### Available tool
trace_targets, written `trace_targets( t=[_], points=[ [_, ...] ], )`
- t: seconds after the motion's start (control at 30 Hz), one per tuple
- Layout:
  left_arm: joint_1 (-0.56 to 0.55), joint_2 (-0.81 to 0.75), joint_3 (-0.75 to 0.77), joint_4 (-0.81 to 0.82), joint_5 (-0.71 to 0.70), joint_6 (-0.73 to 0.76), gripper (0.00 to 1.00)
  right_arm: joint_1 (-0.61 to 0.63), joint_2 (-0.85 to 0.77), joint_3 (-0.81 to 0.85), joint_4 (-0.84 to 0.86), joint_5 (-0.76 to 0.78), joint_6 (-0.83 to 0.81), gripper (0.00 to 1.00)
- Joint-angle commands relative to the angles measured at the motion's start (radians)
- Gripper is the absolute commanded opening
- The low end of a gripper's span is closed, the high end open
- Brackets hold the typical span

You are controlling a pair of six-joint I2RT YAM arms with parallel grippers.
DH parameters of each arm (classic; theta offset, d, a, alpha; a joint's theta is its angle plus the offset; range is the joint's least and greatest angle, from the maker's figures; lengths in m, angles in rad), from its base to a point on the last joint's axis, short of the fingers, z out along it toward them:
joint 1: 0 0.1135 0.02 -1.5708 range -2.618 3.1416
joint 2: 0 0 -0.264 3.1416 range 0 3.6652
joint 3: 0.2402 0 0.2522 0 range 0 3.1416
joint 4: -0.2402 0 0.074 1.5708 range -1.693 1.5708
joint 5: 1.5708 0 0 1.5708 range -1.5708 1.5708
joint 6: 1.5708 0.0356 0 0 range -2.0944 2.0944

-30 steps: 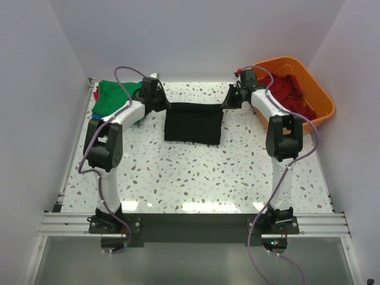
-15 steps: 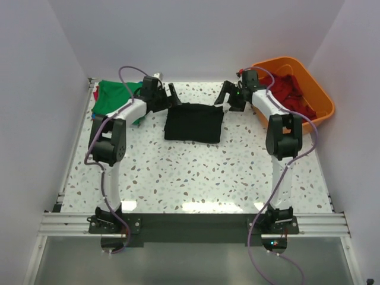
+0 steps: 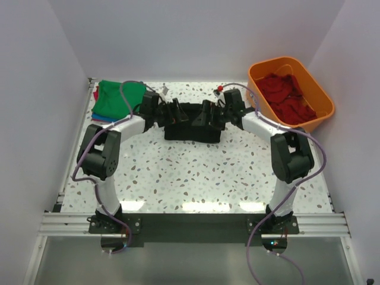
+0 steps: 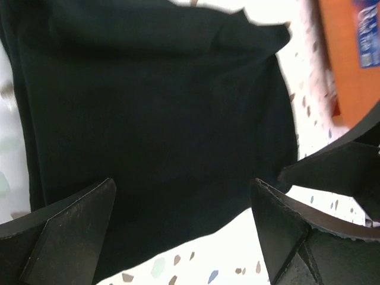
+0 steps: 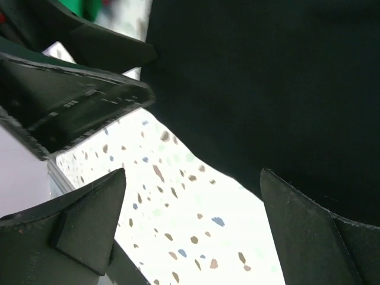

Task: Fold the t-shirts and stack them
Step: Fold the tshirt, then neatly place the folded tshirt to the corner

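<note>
A black t-shirt (image 3: 193, 128) lies folded into a rectangle on the speckled table (image 3: 190, 172), near the back middle. My left gripper (image 3: 178, 113) hovers open over its middle from the left. My right gripper (image 3: 205, 113) hovers open there from the right, close to the left one. In the left wrist view the black t-shirt (image 4: 154, 107) fills the frame beyond my open left gripper (image 4: 184, 202), nothing between the fingers (image 4: 65, 231). The right wrist view shows the black t-shirt (image 5: 267, 77) and bare table between the spread fingers (image 5: 314, 237) of my right gripper (image 5: 193, 208).
A folded green t-shirt (image 3: 116, 98) tops a small pile at the back left corner. An orange tub (image 3: 317, 89) at the back right holds red cloth (image 3: 285, 95). White walls close the table on three sides.
Both grippers opened and let go of the black t-shirt, which dropped flat on the table. Both then moved inward over its middle, toward each other.
</note>
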Motion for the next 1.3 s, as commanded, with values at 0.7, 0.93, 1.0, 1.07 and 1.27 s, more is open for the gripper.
trace_targets(
  t=[0.7,0.93,1.0,1.07,1.27],
  points=[
    [-0.156,-0.448,-0.558,-0.009,-0.129,-0.070,1.00,0.026,-0.375,-0.518,-0.056,0.149,-0.133,0.99],
    [-0.146,-0.582,-0.511,-0.213,-0.347,-0.068,1.00,0.026,-0.687,-0.560,-0.202,0.308,-0.130,0.99],
    [-0.130,-0.521,-0.448,-0.254,-0.380,-0.048,1.00,0.026,-0.775,-0.557,-0.282,0.419,-0.127,0.99],
    [-0.120,-0.449,-0.417,-0.239,-0.394,-0.035,1.00,0.026,-0.847,-0.554,-0.344,0.494,-0.113,0.99],
    [-0.089,-0.245,-0.270,-0.201,-0.408,-0.019,0.95,0.026,-0.960,-0.587,-0.368,0.514,-0.095,0.99]
  ],
)
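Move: The folded black t-shirt lies beneath both hands: its middle is about 5 cm back, 5 cm right and 6 cm below the left hand, and about 4 cm back, 6 cm left and 9 cm below the right hand. The green shirt stack is some 30 cm left of the left hand and 5 cm farther out. The orange bin stands about 38 cm right of the right hand, 7 cm farther out. Both hands, fingers wide open, sink onto the black t-shirt and drag it straight back about 10 cm, the left a little farther. Then both lift off: the left swings left and forward and sinks again to the shirt's left edge, while the right rises well clear, back and out to its right, turning about 15 degrees clockwise. ##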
